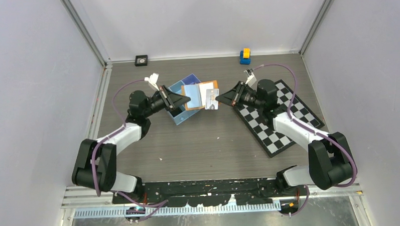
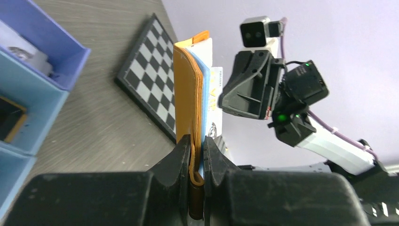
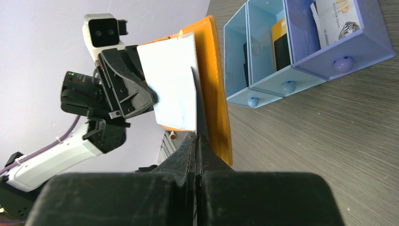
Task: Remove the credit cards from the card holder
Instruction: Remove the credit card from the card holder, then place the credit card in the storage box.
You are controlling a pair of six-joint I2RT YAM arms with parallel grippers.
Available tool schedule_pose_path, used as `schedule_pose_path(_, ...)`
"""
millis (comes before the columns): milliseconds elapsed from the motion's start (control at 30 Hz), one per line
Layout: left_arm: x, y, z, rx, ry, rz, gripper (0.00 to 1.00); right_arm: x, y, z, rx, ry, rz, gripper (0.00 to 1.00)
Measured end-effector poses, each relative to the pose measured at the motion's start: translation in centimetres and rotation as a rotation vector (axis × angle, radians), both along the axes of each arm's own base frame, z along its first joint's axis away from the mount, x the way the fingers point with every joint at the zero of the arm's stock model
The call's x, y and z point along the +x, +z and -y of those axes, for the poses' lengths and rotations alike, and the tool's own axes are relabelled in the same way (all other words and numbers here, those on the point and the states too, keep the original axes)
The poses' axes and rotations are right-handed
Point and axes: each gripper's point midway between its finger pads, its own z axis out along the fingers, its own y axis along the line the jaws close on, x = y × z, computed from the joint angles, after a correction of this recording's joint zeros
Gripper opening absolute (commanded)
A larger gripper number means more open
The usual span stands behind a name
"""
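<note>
The orange card holder (image 1: 199, 88) hangs above the table, folded open, and my left gripper (image 1: 186, 99) is shut on its left edge. In the left wrist view the left gripper (image 2: 196, 141) pinches the holder (image 2: 187, 94) edge-on, with its pale blue and white inner sides showing. My right gripper (image 1: 221, 98) is shut on one credit card (image 1: 211, 99) that sticks out of the holder's right side. From the right wrist, that gripper (image 3: 196, 136) clamps the card's thin edge (image 3: 198, 103), in front of the open orange holder (image 3: 214, 84).
A blue three-compartment tray (image 1: 180, 116) lies below the left gripper, with cards and dark items in its compartments (image 3: 301, 52). A checkerboard mat (image 1: 283, 120) lies under the right arm. A yellow-and-blue block (image 1: 244, 56) and a small black square (image 1: 141, 60) sit by the back wall.
</note>
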Motion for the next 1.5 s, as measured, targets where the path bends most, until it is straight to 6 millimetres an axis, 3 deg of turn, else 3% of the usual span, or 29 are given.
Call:
schedule_pose_path(200, 0.5, -0.7, -2.0, 0.117, 0.122, 0.003, 0.00, 0.8, 0.8, -0.2, -0.034, 0.008, 0.016, 0.00)
schedule_pose_path(433, 1.1, -3.4, -4.8, 0.294, 0.284, -0.062, 0.00, 3.5, 0.7, -0.9, -0.100, 0.013, 0.009, 0.01)
schedule_pose_path(567, 1.3, -3.5, -7.0, 0.365, 0.408, -0.068, 0.00, 5.5, -0.8, -1.3, -0.153, 0.018, -0.019, 0.00)
schedule_pose_path(767, 0.9, -1.7, -10.3, 0.396, 0.595, -0.011, 0.00, 8.3, -4.4, -2.1, -0.240, 0.031, -0.093, 0.01)
schedule_pose_path(900, 0.5, -2.1, -11.9, 0.410, 0.681, -0.008, 0.00, 10.5, -5.6, -2.8, -0.302, 0.045, -0.109, 0.00)
schedule_pose_path(1267, -0.5, -5.2, -13.8, 0.425, 0.779, -0.066, 0.00, 15.6, -7.4, -3.6, -0.542, 0.140, -0.033, 0.01)
schedule_pose_path(1500, -0.6, -4.2, -14.1, 0.405, 0.801, -0.041, 0.00, 15.7, -10.5, -4.4, -0.673, 0.230, -0.040, 0.00)
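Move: The right hand already pinches the credit card. The box's purple compartment lies about 21 cm ahead of it, 8 cm left and 19 cm below, with the middle blue compartment some 15 cm ahead, 13 cm left and 19 cm below the hand. The open card holder is about 7 cm to its left and 1 cm ahead, level in height. From the left hand, gripping the holder, the purple compartment is 21 cm ahead, 4 cm right, 20 cm below. Right carries the card about 16 cm forward and down towards the purple compartment; left draws the holder left. ##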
